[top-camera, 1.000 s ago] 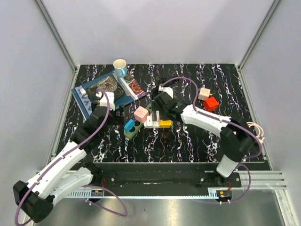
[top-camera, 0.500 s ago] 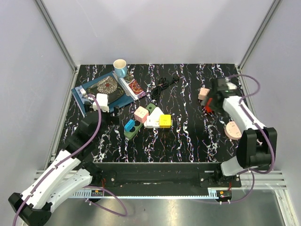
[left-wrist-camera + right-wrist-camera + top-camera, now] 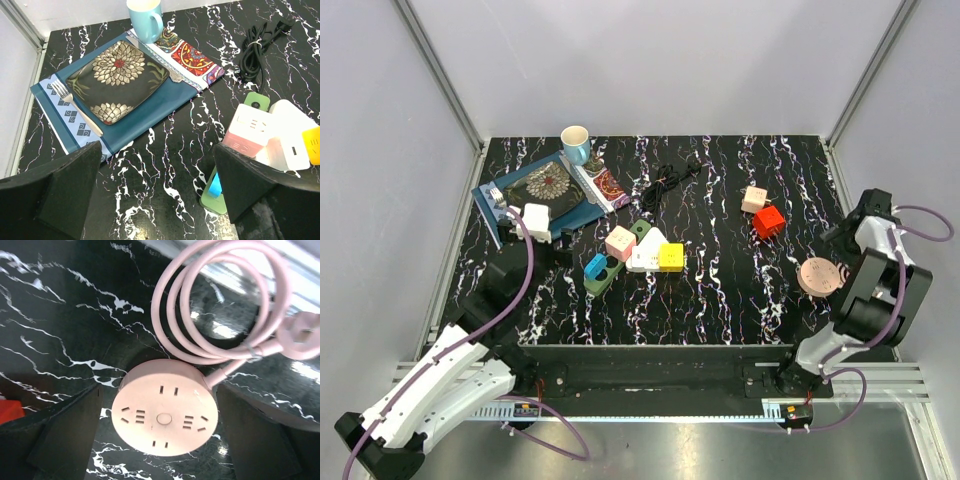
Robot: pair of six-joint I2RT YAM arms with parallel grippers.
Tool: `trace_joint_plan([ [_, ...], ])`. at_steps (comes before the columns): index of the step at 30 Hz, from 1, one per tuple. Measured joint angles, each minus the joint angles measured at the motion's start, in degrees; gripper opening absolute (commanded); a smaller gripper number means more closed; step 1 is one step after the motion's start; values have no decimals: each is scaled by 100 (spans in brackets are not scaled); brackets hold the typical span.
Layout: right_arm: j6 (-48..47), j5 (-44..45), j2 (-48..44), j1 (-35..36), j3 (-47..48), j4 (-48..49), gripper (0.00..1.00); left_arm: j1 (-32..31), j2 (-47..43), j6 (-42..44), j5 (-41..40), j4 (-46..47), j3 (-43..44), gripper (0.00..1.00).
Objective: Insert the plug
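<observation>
A round pink socket (image 3: pixel 164 414) (image 3: pixel 817 276) lies flat on the black marbled table near its right edge. Its pink cord (image 3: pixel 220 305) is coiled beside it and ends in a pink plug (image 3: pixel 300 335). My right gripper (image 3: pixel 160 405) (image 3: pixel 842 240) hovers above the socket, open, with a finger to each side and nothing held. A bundled black cord with a plug (image 3: pixel 670 180) (image 3: pixel 260 45) lies at the back middle. My left gripper (image 3: pixel 157 170) (image 3: pixel 552 240) is open over bare table, left of the cube cluster.
A cluster of adapter cubes sits mid-table: pink (image 3: pixel 620 241), white (image 3: pixel 647 250), yellow (image 3: pixel 671 258), and blue on a green strip (image 3: pixel 597 267). A pink cube (image 3: pixel 754 199) and a red cube (image 3: pixel 768 221) lie further right. A placemat (image 3: pixel 515 215) with plate, fork and cup (image 3: pixel 576 143) is back left.
My right arm has swung from the cube cluster in the middle out to the right edge, above the pink socket. My left arm has drawn back slightly to the left. Both grippers stayed open.
</observation>
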Motion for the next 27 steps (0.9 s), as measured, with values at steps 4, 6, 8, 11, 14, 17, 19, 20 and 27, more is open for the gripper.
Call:
trace_joint_plan([
  [4, -302, -564, 649, -131, -35, 201, 100, 0, 2, 37, -35, 17, 0, 99],
  [6, -435, -748, 739, -120, -111, 297, 100, 0, 17, 42, -35, 24, 0, 99],
  [8, -555, -984, 723, -57, -216, 361, 100, 0, 66, 46, -35, 46, 0, 99],
  [11, -680, -1191, 664, 258, -428, 442, 100, 0, 151, 63, -35, 63, 0, 99],
  [14, -789, -1320, 527, 946, -634, 407, 100, 0, 280, 85, -35, 70, 0, 99],
  [17, -894, -1515, 417, 1777, -752, 411, 100, 9, 433, 98, -35, 66, 0, 99],
  [19, -975, -1655, 387, 2271, -778, 402, 100, 35, 501, 103, -37, 66, 0, 99],
  [20, -1014, -1731, 378, 2500, -778, 389, 100, 50, 525, 103, -39, 70, 0, 99],
  [27, -1154, -2365, 254, 3300, -811, 33, 100, 146, 726, 105, -50, 66, 0, 99],
])
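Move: The round pink socket lies just below the open right hand, about 5 cm to its left, 4 cm back and 5 cm down. Its coiled cord lies some 5 cm right and 3 cm back of the hand. The red cube is about 10 cm ahead and 18 cm left, the pale cube 16 cm ahead and 22 cm left. From the left hand, the socket is about 64 cm right, 1 cm back and 22 cm down. The open right hand sinks 5 cm, then sweeps 24 cm left, turning counter-clockwise, the round pink socket dragged along. ##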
